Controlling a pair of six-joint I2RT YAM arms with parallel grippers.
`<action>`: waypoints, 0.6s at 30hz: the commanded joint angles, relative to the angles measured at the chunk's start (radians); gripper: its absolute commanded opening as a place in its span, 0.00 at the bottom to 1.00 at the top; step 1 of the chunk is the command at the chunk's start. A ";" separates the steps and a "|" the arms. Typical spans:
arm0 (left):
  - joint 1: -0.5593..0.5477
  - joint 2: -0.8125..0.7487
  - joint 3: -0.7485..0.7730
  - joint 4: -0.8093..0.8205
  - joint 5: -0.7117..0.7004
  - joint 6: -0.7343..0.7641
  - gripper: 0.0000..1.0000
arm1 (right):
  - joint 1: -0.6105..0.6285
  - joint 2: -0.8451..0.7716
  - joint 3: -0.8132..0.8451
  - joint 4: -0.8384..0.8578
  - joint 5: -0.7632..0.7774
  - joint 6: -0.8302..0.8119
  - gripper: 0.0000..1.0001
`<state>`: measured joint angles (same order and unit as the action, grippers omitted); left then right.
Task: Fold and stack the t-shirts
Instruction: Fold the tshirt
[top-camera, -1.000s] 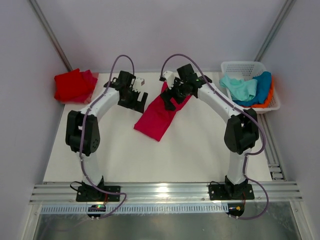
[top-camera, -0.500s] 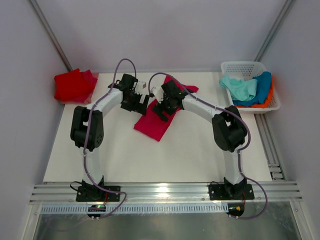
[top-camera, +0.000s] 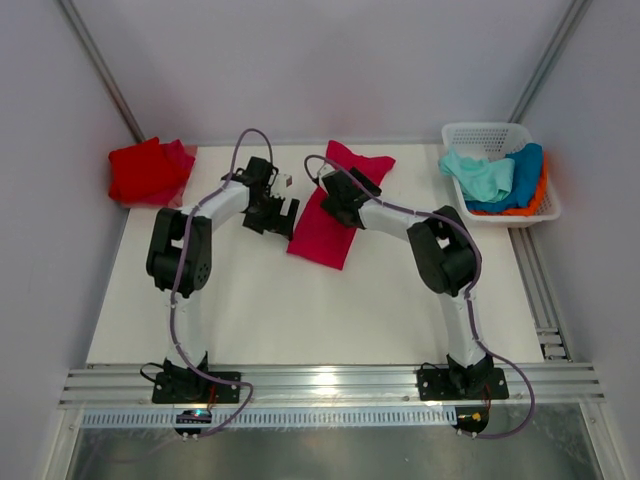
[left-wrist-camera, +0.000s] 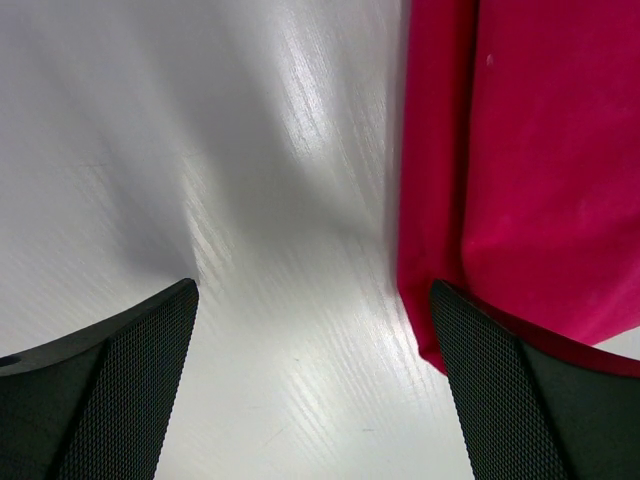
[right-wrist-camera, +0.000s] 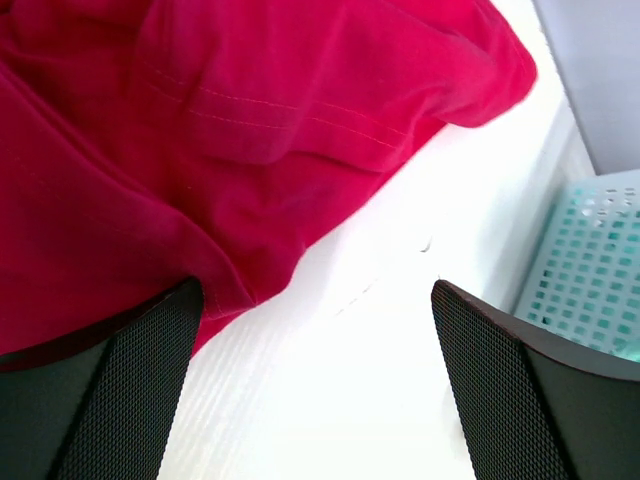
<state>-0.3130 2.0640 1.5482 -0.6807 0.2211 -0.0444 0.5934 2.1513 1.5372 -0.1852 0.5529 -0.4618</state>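
A crimson-pink t-shirt (top-camera: 325, 235) lies folded into a long strip at the back middle of the white table (top-camera: 300, 310), running from the back edge toward me. My left gripper (top-camera: 278, 215) is open just off the strip's left edge; in the left wrist view (left-wrist-camera: 315, 380) bare table lies between its fingers, and the right finger (left-wrist-camera: 530, 400) overlaps the t-shirt's (left-wrist-camera: 530, 170) corner. My right gripper (top-camera: 340, 205) is open low over the strip's middle; in its wrist view (right-wrist-camera: 315, 370) the left finger (right-wrist-camera: 120, 390) sits on the t-shirt's (right-wrist-camera: 200, 130) hem. A folded red t-shirt (top-camera: 148, 170) rests at the back left.
A white lattice basket (top-camera: 487, 129) at the back right corner holds crumpled mint-green (top-camera: 480, 175), blue (top-camera: 522, 170) and orange (top-camera: 541, 196) t-shirts. The basket's wall (right-wrist-camera: 590, 270) shows at the right of the right wrist view. Grey walls close in the table on three sides.
The left gripper has lowered, and the right gripper has lowered. The right gripper tilted over the crimson-pink strip, uncovering its far end. The strip's near end swung right, so it lies straighter.
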 joint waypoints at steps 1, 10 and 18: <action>-0.001 -0.002 -0.020 0.033 -0.002 0.015 0.99 | -0.003 -0.031 0.005 0.058 0.101 -0.011 0.99; -0.001 -0.004 -0.014 0.058 -0.023 0.040 0.99 | -0.003 -0.153 0.046 0.015 0.093 -0.034 0.99; -0.001 -0.019 0.016 0.070 -0.006 0.041 0.99 | -0.041 -0.090 0.150 0.052 0.136 -0.031 0.99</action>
<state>-0.3130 2.0636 1.5311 -0.6514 0.2085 -0.0174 0.5793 2.0659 1.6180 -0.1776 0.6476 -0.5014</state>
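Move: A few centimetres below the right hand, the t-shirt's middle lies about 6 cm to its left and 4 cm back; its bunched far end is some 10 cm ahead, nearly in line. The white basket stands roughly 33 cm to the right and 4 cm ahead of this hand. From the left hand, low over the table, the t-shirt's middle lies about 14 cm to the right and 3 cm ahead. Lifting away from the t-shirt with its fingers still wide open, the right hand first lingers low beside the fabric, then rises about 8 cm, easing roughly 2 cm forward towards the bunched far end and tipping its fingers up some 10 degrees. The left hand stays down by the near-left corner, open, its right finger still at the cloth's edge. ##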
